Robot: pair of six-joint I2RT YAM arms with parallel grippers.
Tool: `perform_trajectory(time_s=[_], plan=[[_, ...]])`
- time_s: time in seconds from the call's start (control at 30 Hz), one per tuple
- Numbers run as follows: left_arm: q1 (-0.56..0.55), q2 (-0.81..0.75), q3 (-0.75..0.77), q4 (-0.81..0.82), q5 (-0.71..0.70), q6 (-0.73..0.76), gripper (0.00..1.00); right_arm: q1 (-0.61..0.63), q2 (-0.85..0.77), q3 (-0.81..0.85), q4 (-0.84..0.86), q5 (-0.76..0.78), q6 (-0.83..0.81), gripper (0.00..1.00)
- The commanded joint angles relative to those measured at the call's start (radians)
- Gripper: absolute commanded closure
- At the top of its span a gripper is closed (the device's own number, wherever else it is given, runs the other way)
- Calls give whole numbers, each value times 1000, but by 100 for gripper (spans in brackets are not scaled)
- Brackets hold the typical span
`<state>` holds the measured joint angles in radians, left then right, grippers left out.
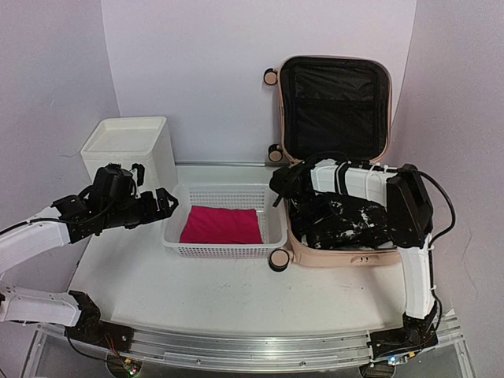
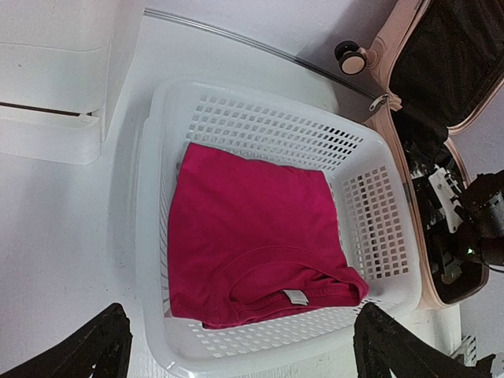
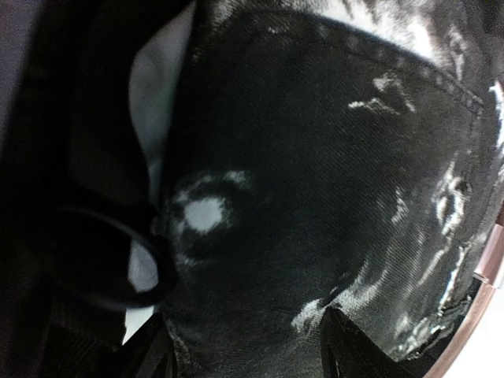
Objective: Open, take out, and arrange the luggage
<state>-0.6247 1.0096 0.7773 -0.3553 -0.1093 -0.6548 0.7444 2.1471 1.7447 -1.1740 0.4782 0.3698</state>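
The pale pink luggage (image 1: 339, 257) lies open at the right, its black-lined lid (image 1: 335, 102) standing upright against the back wall. A black garment with white splashes (image 1: 350, 220) fills its lower half. My right gripper (image 1: 299, 206) reaches down into it. In the right wrist view its fingers (image 3: 346, 346) stand part-way apart, not yet closed on that black cloth (image 3: 315, 157), with the pink rim (image 3: 490, 276) at the edge. My left gripper (image 1: 169, 203) hovers open and empty at the basket's left end (image 2: 242, 319).
A white mesh basket (image 1: 224, 250) sits between the arms and holds a folded magenta shirt (image 2: 252, 228). A white plastic bin (image 1: 130, 150) stands at the back left. The suitcase's wheels (image 1: 279, 260) nearly touch the basket.
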Motion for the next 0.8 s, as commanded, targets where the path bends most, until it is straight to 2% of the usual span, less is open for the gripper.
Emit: perform_trajectory(time_s=[0.0, 0.17, 0.3, 0.57, 0.77], plan=[[0, 9, 18, 44, 14, -5, 1, -9, -39, -37, 63, -23, 8, 35], [0, 17, 20, 49, 21, -13, 1, -13, 13, -26, 82, 41, -24, 34], [0, 16, 23, 49, 25, -14, 1, -14, 21, -19, 107, 66, -45, 38], [0, 21, 26, 49, 25, -21, 1, -14, -63, -56, 160, 44, -73, 74], [0, 40, 34, 50, 36, -33, 1, -29, -133, -95, 177, 10, -91, 87]])
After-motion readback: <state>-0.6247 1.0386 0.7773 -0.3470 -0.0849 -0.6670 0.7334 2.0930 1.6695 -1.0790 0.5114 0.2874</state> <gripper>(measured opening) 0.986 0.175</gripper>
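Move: The right hand is open down in the suitcase, at the left part of the dark jeans; their middle lies about 8 cm to its right, level fore and aft, 1 cm below. The red shirt in the basket lies some 25 cm to its left, 1 cm back and 4 cm lower. A suitcase wheel is roughly 9 cm left and 10 cm back. From the left hand the jeans lie some 48 cm right, 5 cm ahead and well below. Shifting only about 1 cm forward, the right hand closes its fingers most of the way, pinching the dark jeans. ##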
